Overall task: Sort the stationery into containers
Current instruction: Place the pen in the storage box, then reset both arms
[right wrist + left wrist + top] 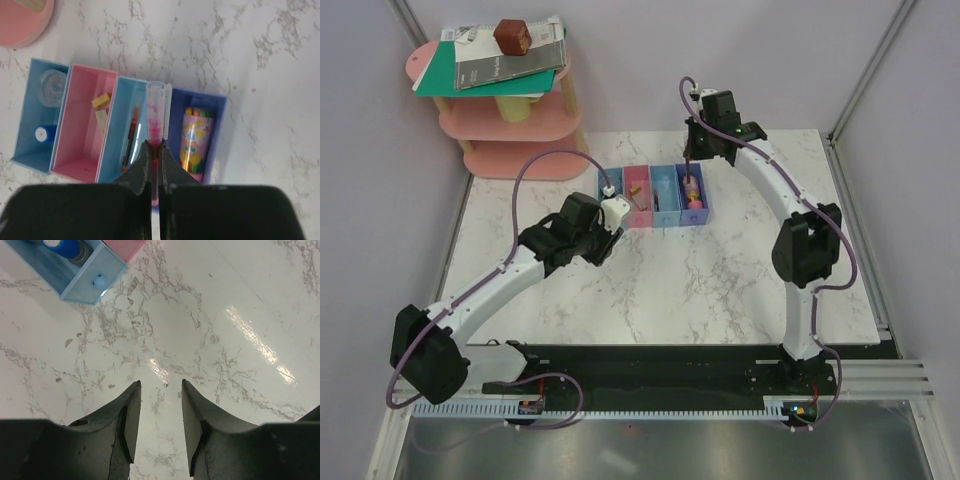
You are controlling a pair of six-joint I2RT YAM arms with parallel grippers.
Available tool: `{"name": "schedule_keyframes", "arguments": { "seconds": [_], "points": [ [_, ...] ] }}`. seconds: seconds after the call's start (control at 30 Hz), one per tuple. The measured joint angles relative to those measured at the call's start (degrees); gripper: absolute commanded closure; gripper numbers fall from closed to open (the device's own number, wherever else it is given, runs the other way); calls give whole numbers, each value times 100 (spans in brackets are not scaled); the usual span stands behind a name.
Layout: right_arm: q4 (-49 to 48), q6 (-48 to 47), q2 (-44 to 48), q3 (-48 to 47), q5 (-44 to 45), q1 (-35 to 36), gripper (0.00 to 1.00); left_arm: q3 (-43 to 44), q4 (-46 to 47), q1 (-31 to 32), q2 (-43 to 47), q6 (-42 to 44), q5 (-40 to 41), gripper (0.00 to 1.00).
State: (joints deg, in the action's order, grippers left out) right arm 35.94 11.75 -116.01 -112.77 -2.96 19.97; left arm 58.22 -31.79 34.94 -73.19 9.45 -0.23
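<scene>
Four joined bins (653,222) stand in a row at the table's middle back. In the right wrist view the light blue bin (30,150) holds a round clear piece (52,88) and a small blue cylinder (44,133). The pink bin (75,150) holds two tan erasers (101,101). The blue bin (112,165) holds a red pen (132,134). The purple-blue bin (220,107) holds a pink-yellow tube (194,141). My right gripper (155,146) is shut on a clear and pink tube above the purple-blue bin. My left gripper (161,383) is open and empty over bare marble.
A pink tiered shelf (510,130) stands at the back left with green and grey books (495,65) and a brown cube (512,37) on top. Its pink edge shows in the right wrist view (25,25). Metal frame posts stand at the table's sides.
</scene>
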Motion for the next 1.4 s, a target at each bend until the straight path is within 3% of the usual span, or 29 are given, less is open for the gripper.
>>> {"name": "schedule_keyframes", "arguments": {
  "seconds": [0.27,0.7,0.8,0.93,1.1,1.17,1.4],
  "points": [
    [-9,-271,-1473,-1311,-146,369,100,-282,0,-168,616,37,136,55],
    [-105,-402,-1982,-1023,-120,688,100,-223,13,-186,649,118,173,54],
    [-103,-431,-1982,-872,-48,664,82,-160,13,-186,649,136,181,53],
    [-127,-474,-1982,-846,33,636,44,-83,13,-186,649,142,216,45],
    [-151,-673,-1895,-846,55,656,22,57,15,-190,656,144,295,31],
    [-133,-726,-1775,-846,63,649,2,90,15,-210,669,149,304,23],
    [103,-1064,-546,-774,11,605,2,354,2,-262,831,197,339,14]
  ]
}}
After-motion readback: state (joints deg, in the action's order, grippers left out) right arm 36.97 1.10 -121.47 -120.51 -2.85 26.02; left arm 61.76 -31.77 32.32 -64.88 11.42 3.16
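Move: The right hand, holding the red pen, is about 18 cm above the box. The light blue compartment for the pen lies some 6 cm to its left and 4 cm back. The first pen is already in it, about 7 cm left and 5 cm back. The pink compartment lies 12 cm left and 4 cm back, the crayon tube 1 cm right and 4 cm back. From the left hand, the light blue compartment is roughly 19 cm ahead, 13 cm right and 12 cm below. Leftward and down, after a brief push forward, the right hand swings the held pen about 9 cm left, then eases some 2 cm back right as it sinks 13 cm in all to the light blue compartment, turning roughly 10 degrees counter-clockwise. There its fingers open wide, let go of the pen, and the hand climbs back up to its starting height. The left hand rises 7 cm, drifts slightly left, tips up and opens wide, empty. ##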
